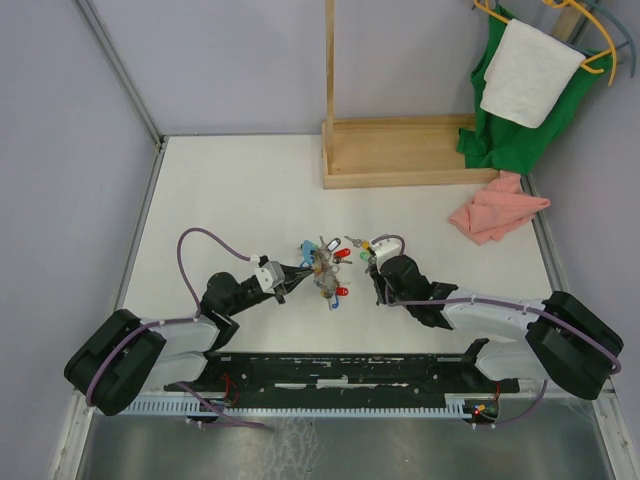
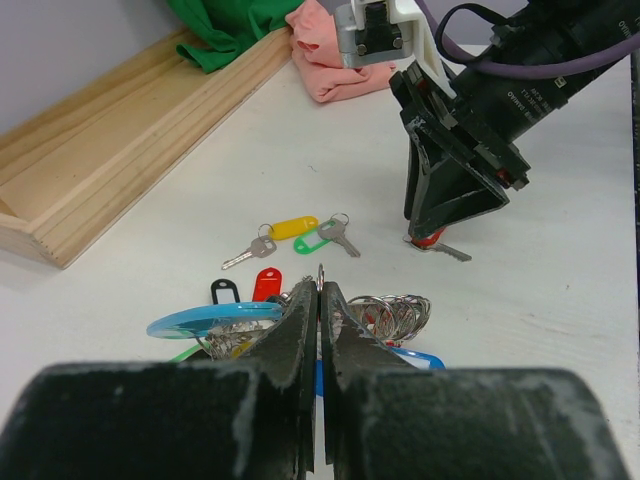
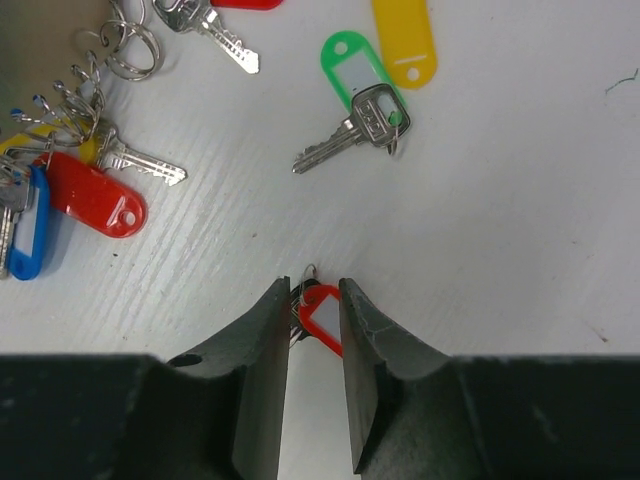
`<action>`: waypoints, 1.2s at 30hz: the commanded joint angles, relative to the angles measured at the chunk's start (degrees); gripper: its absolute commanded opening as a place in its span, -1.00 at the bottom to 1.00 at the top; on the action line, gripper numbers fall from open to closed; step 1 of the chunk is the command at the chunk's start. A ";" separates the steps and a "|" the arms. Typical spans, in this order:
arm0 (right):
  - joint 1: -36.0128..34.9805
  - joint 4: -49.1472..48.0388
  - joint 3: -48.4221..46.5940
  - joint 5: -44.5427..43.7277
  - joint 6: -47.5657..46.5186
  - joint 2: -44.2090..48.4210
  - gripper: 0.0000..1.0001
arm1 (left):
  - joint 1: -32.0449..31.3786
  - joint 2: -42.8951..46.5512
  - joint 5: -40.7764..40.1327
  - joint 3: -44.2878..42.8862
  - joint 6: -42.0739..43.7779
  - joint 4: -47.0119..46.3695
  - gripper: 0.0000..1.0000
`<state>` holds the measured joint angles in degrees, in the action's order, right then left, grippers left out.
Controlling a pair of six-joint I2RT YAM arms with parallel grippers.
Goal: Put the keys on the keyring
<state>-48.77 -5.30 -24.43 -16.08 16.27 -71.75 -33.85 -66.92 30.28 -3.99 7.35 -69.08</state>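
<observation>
The keyring hangs above mid-table, a light-blue band with grey metal loops and many coloured tags. My left gripper is shut on a thin metal loop of it, seen edge-on between the tips in the left wrist view. My right gripper points down at the table, its tips closing on a red-tagged key. This key also shows under the tips in the left wrist view. A yellow-tagged key and a green-tagged key lie loose beyond.
A wooden stand sits at the back. A pink cloth lies at the right, and green and white cloths hang on hangers behind it. A red tag and a blue tag of the bunch hang left of my right gripper.
</observation>
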 commanded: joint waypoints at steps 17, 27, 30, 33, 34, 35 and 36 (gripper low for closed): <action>-0.31 -5.16 0.17 -1.26 2.07 -4.08 -0.64 | 0.09 1.01 -0.05 -1.20 2.53 -2.69 -0.95; -0.36 1.34 -3.01 3.75 -3.29 2.66 -0.99 | 1.18 0.13 2.42 -1.10 1.91 -4.49 -0.95; -0.31 4.36 -5.51 8.65 -8.75 6.02 -0.99 | 2.93 -0.02 5.88 -1.37 0.82 -5.31 -0.95; -0.36 9.06 -9.26 13.51 -14.01 8.09 -0.99 | 4.38 -0.05 8.93 -1.91 0.04 -5.62 -0.95; -0.35 10.78 -10.60 14.88 -15.54 8.46 -0.99 | 4.78 -0.20 10.13 -2.10 -0.18 -5.73 -0.95; -0.36 13.66 -12.88 17.47 -18.14 8.69 -0.99 | 5.24 -0.27 11.54 -2.37 -0.52 -5.91 -0.95; -0.36 14.94 -14.13 19.70 -20.26 8.93 -0.99 | 5.49 -0.37 12.42 -2.42 -0.77 -6.37 -0.95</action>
<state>-48.77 2.87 -31.73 -5.45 5.72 -64.73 -29.58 -67.02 36.82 -4.08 7.27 -70.17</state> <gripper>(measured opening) 0.012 0.044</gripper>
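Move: The loose key with the red tag lies just under my right fingertips, its little ring between the pads roughly 1 cm down. From that hand, the green-tagged key is about 8 cm ahead and 2 cm left, and the yellow-tagged one some 12 cm ahead and 4 cm left. The keyring bunch in my left hand is around 13 cm left, 2 cm ahead and 6 cm higher. From my left hand the red-tagged key is level, about 17 cm right and 13 cm below. I ease my right hand about 1 cm down onto the red-tagged key and shut my fingers, pinching it by its little ring. Then I lift it some 6 cm and carry it a few centimetres left towards the keyring, the hand turning about 15 degrees counter-clockwise. My left hand keeps hold of the keyring. ##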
